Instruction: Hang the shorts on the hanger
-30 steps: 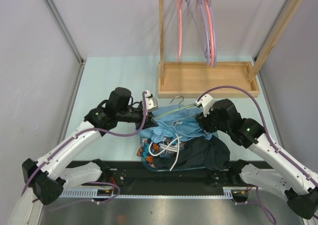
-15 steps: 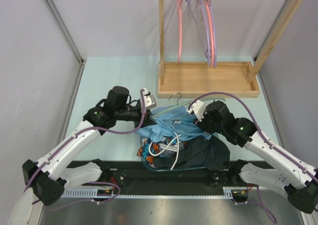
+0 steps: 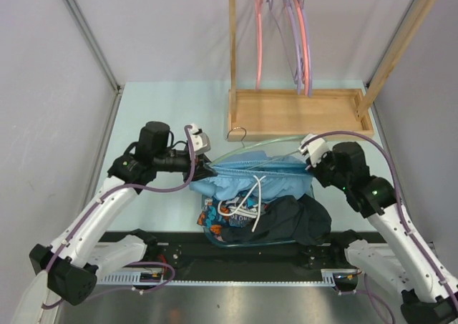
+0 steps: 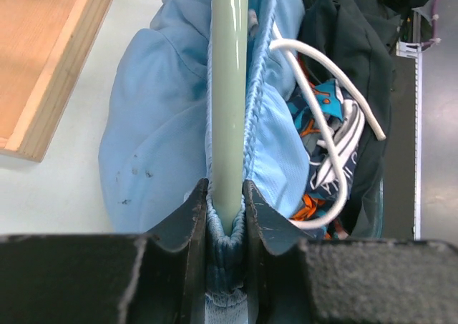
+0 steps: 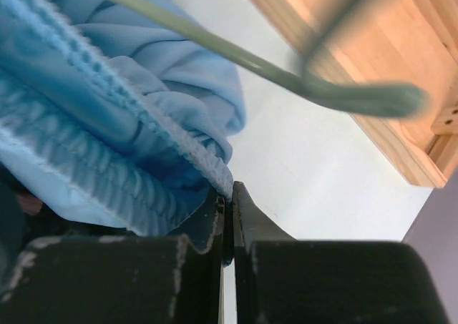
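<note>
The light blue shorts [image 3: 257, 174] are stretched taut between my two grippers above the clothes pile. In the left wrist view the sage hanger [image 4: 229, 88] runs straight out from my left gripper [image 4: 227, 217], which is shut on the hanger's end with the shorts' [image 4: 157, 124] waistband wrapped round it. The left gripper [image 3: 204, 170] sits at the shorts' left end. My right gripper [image 3: 309, 168] is at their right end, and the right gripper [image 5: 227, 195] is shut on the waistband of the shorts [image 5: 107, 124]. The hanger's [image 3: 247, 151] hook points toward the wooden rack.
A wooden rack [image 3: 300, 113] with pink hangers [image 3: 259, 38] and purple hangers [image 3: 295, 38] stands at the back. Below the shorts, a clear bin [image 3: 215, 239] holds a blue-and-orange patterned garment [image 3: 227, 215], a black garment [image 3: 293, 220] and a white cord [image 3: 247, 199].
My right gripper has shut on the shorts' waistband and drawn it right. The left gripper moved left with the hanger. The bunched shorts are now pulled out flat.
</note>
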Tool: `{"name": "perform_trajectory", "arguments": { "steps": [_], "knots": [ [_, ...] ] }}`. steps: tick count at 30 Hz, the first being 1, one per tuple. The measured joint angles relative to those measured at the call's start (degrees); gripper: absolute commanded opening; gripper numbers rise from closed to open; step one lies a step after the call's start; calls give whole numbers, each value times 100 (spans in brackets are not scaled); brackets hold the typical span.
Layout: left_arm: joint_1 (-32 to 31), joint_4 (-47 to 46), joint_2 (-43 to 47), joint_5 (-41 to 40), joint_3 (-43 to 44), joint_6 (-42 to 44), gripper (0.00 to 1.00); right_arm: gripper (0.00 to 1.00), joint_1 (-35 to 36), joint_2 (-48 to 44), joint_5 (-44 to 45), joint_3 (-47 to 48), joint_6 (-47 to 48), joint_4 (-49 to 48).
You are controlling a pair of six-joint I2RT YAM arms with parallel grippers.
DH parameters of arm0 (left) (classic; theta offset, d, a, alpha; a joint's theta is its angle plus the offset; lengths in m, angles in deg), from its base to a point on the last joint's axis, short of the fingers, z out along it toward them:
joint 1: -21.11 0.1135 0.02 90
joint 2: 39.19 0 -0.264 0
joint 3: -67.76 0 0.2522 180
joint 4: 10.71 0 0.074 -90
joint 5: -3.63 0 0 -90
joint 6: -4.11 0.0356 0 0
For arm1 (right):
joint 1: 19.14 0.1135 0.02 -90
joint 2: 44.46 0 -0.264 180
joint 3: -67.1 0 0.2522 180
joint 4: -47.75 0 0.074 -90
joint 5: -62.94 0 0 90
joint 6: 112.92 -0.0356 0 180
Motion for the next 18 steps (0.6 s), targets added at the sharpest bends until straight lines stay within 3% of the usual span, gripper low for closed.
{"name": "perform_trajectory", "arguments": {
  "steps": [11, 18],
  "knots": [
    [446, 743, 251, 612, -68, 1139, 0, 0, -3086, 302, -2566, 7, 297, 98],
    [450, 1257, 221, 551, -70, 2124, 0, 0, -3613, 785, -3434, 293, 286, 505]
  ]
}}
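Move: The right gripper holds the right side of the shorts' waistband. The hanger's green right end is some 5 cm ahead of it and 5 cm higher, almost no way to the left. The hook is about 20 cm left and 8 cm ahead, slightly higher; the white drawstring is about 16 cm left, 8 cm back and 8 cm lower. From the left gripper, already pinching hanger and waistband, that hanger end lies some 27 cm right, 7 cm ahead and 4 cm up. Draw the right gripper, still shut on the waistband, about 5 cm to the right and slightly forward, outward past the hanger's right end, dipping late and rolling its left side up some 20 degrees. Against it, keep the left grip on the waistband and hanger and ease that hand about 2.5 cm left, then also back and down, turning slightly clockwise. ##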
